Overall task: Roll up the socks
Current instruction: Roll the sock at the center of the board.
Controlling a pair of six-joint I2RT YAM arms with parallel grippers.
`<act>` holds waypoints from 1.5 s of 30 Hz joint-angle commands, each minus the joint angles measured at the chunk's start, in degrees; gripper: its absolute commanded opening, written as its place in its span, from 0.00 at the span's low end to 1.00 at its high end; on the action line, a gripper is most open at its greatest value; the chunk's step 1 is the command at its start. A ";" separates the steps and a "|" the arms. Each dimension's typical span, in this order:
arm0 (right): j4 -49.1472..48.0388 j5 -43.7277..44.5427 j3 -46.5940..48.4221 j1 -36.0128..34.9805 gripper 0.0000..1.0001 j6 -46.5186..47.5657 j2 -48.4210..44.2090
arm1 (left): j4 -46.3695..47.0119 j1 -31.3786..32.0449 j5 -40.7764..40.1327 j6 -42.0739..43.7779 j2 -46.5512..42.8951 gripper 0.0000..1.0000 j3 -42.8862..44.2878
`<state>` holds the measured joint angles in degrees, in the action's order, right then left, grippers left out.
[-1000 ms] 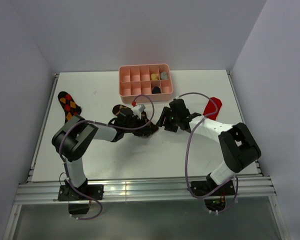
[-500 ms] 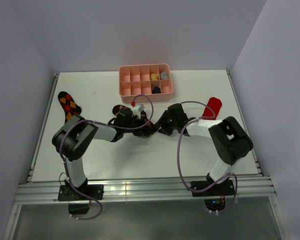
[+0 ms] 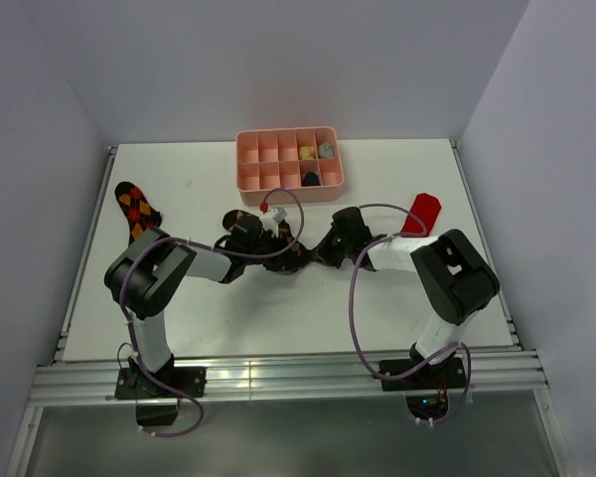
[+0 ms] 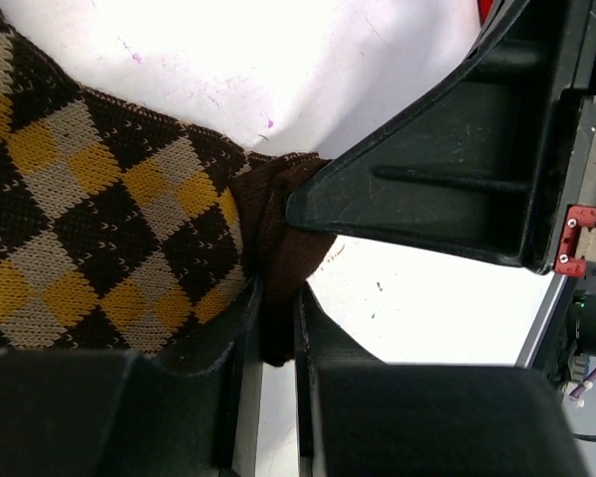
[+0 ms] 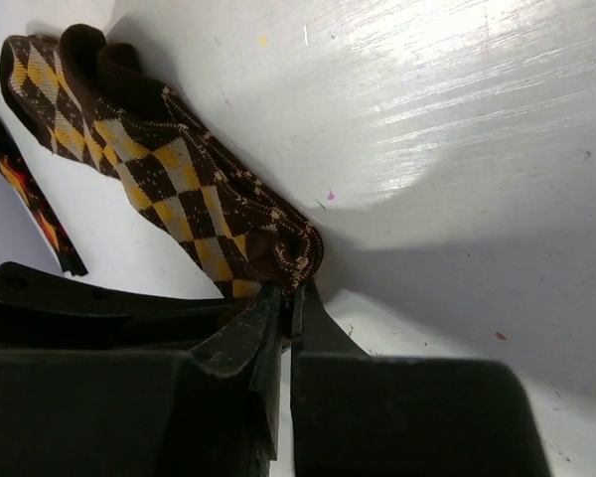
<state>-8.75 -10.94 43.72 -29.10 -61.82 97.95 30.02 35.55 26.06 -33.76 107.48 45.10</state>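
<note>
The black sock with tan argyle diamonds (image 3: 236, 217) lies at the table's middle, between my two grippers. In the left wrist view its diamond pattern (image 4: 89, 219) fills the left side, and my left gripper (image 4: 276, 328) is shut on its brown cuff. My right gripper (image 5: 288, 296) is shut on the curled edge at the same end of this sock (image 5: 169, 174). From above the two grippers, left (image 3: 286, 250) and right (image 3: 321, 250), nearly meet tip to tip. The red-orange argyle sock (image 3: 136, 207) lies flat at the far left. The plain red sock (image 3: 422, 212) lies at the right.
A pink compartment tray (image 3: 288, 133) stands at the back centre, with small rolled items in a few right-hand cells. The right gripper's black body (image 4: 457, 169) sits close above the left jaws. A strip of the red-orange sock (image 5: 30, 199) shows at the right wrist view's left edge.
My right gripper moved left to the tan argyle sock's end and shut on it. The left gripper kept its grip and place.
</note>
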 commanded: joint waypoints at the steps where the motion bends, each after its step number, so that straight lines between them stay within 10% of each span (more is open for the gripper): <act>1: 5.67 3.29 2.15 -0.34 0.00 1.79 0.40 | -1.99 0.05 0.13 0.62 -1.39 0.16 -2.91; 8: 17.17 6.72 8.03 -0.43 0.00 4.60 -0.66 | -0.41 4.68 -15.93 12.46 -16.48 0.47 -9.06; 21: 25.19 7.78 12.79 -0.52 0.00 5.31 -0.57 | 21.19 19.81 -33.80 39.28 -16.44 0.55 -16.89; 45: 25.89 5.06 13.40 -0.60 0.00 6.01 -1.10 | 35.80 24.47 -43.11 51.68 -4.21 0.65 -14.87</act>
<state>16.23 -5.58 55.24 -29.65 -56.49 97.91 60.73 58.26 -13.30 14.20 102.28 28.12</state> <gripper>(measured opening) 0.030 0.654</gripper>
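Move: The sock's rolled end is still pinched by the left fingers, its middle about 2 cm to their right and just below them. Counted from the left hand, the sock's far end lies some 10 cm ahead and 13 cm left, the pink box about 22 cm ahead and 2 cm left. The right fingers are already shut on the outer edge; from them the rolled end is roughly 3 cm left and 1 cm back, the pink box 21 cm ahead and 7 cm left. Up and back by about 5 cm, first edging left, the left hand opens and comes free of the rolled end, then sinks again on the near side. Its wrist rolls some 60 degrees so the spread fingers point forward-right and flatter, facing the roll. The right hand keeps its pinch, draws the end about 2 cm right and tilts slightly. ##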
